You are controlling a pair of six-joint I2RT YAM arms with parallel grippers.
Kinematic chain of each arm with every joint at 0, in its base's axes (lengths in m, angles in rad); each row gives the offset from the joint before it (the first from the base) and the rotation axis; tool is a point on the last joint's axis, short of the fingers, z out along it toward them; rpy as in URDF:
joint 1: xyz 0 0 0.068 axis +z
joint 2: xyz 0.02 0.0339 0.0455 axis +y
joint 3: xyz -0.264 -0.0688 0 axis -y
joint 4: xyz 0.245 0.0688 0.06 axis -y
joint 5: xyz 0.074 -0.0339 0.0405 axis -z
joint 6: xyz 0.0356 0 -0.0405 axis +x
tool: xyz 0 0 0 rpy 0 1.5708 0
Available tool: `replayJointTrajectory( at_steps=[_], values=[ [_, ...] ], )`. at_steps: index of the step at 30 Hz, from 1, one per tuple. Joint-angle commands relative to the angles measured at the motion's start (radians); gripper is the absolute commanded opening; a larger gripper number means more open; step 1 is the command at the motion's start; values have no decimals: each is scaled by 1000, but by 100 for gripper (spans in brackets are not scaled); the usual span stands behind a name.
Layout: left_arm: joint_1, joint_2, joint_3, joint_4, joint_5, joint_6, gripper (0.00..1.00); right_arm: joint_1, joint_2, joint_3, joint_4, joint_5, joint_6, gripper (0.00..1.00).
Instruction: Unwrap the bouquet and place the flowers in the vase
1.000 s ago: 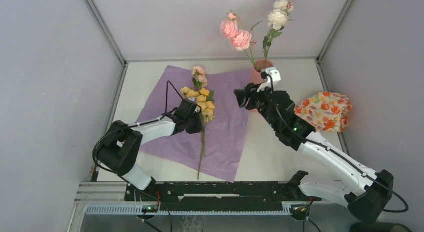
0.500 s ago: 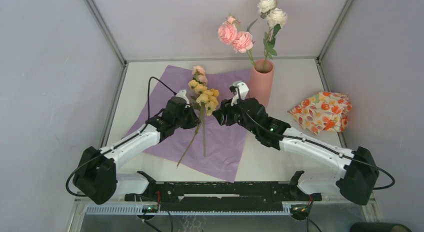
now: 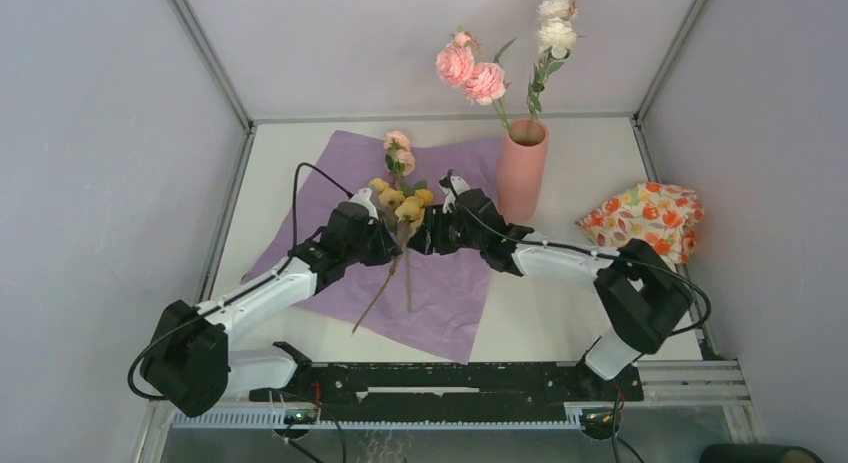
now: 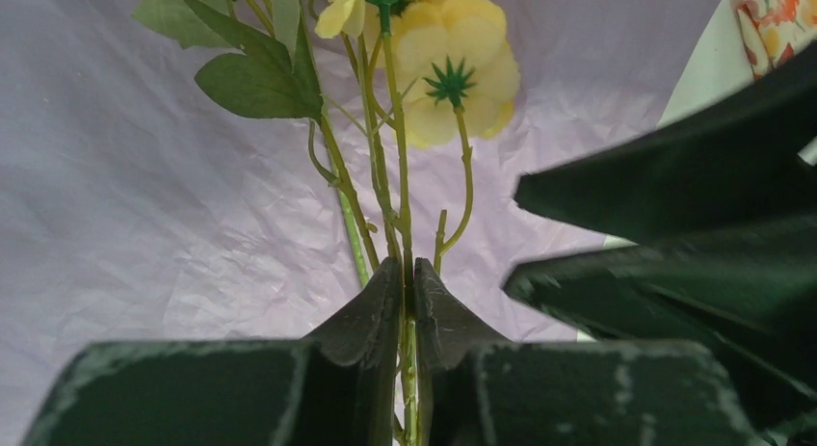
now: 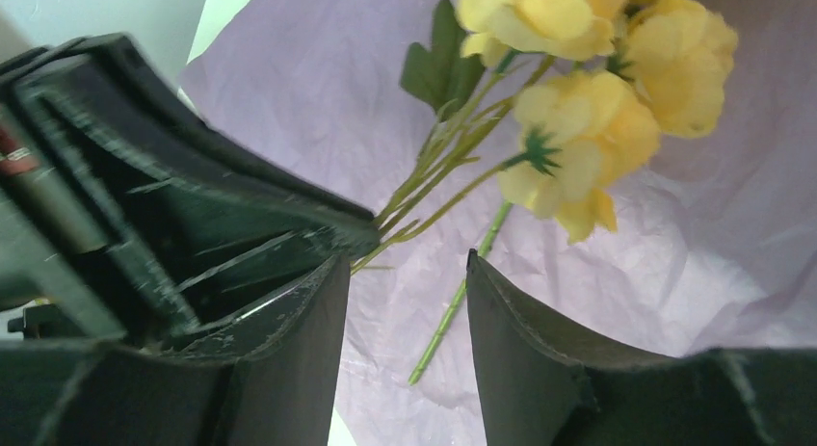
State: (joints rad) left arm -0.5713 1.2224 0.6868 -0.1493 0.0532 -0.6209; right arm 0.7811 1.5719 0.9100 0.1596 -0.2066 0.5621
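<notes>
The bouquet is undone: its purple paper (image 3: 330, 208) lies flat on the table. My left gripper (image 3: 388, 241) (image 4: 407, 268) is shut on the thin green stem of a yellow flower sprig (image 3: 405, 201) (image 4: 453, 65) and holds it above the paper. My right gripper (image 3: 422, 235) (image 5: 405, 258) stands open just right of the yellow heads (image 5: 588, 128), its jaws apart over a loose green stem (image 5: 462, 297) lying on the paper. A pink-headed flower (image 3: 399, 155) lies on the paper. The salmon vase (image 3: 522, 173) stands behind, holding pink roses (image 3: 470, 71) and white roses (image 3: 556, 28).
An orange-flowered cloth bundle (image 3: 648, 221) lies at the right of the table. The two grippers are very close together; each one's dark fingers (image 4: 674, 224) (image 5: 222, 234) fill part of the other's wrist view. Grey walls enclose the table on three sides.
My right gripper has left the vase mouth and swung left and down beside the yellow sprig. My left gripper has lifted that sprig, its stem now slanting.
</notes>
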Motion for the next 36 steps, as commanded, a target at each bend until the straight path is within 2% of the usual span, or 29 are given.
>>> replayJointTrajectory(
  at_steps=[1, 6, 17, 27, 32, 35, 36],
  values=[
    [-4, -42, -15, 63, 34, 2, 14, -37, 68, 4, 162, -117, 107, 56],
    [-4, -47, -29, 74, 45, -2, 14, -81, 161, 17, 246, -203, 182, 56],
    [-7, -27, -58, 145, 118, -35, 15, -88, 295, 94, 322, -265, 262, 56],
    [-10, -37, -69, 175, 131, -25, 15, -82, 339, 136, 350, -312, 302, 49],
    [-11, -26, -70, 184, 136, -26, 15, -64, 346, 135, 359, -329, 309, 40],
    [-12, -30, -67, 185, 140, -25, 15, -62, 361, 136, 373, -341, 320, 30],
    [-13, -31, -66, 185, 141, -25, 15, -62, 365, 135, 381, -344, 327, 23]
  ],
)
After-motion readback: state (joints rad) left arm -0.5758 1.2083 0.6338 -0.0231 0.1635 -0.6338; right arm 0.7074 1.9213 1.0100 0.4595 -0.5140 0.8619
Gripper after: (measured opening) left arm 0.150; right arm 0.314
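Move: The right hand goes for the yellow flowers' stems, already pinched by the left, just beyond the left fingertips: about 5 cm to its left, 2 cm ahead and 4 cm lower. Their yellow blooms hang about 7 cm ahead and 4 cm left of the right hand, the peach flowers' heads lie some 16 cm ahead and 5 cm left on the paper, and the vase stands roughly 17 cm right and 8 cm ahead. From the left hand that stretch of stem is about 3 cm ahead. Down and slightly forward at first, then about 5 cm leftward in all, the right hand slips its open fingers around the yellow flowers' stems just beyond the left grip. Its wrist rolls some 20 degrees, turning the fingers more squarely left, and they start closing near the end. The left hand keeps its pinch and eases about 2 cm right, towards the right hand. ##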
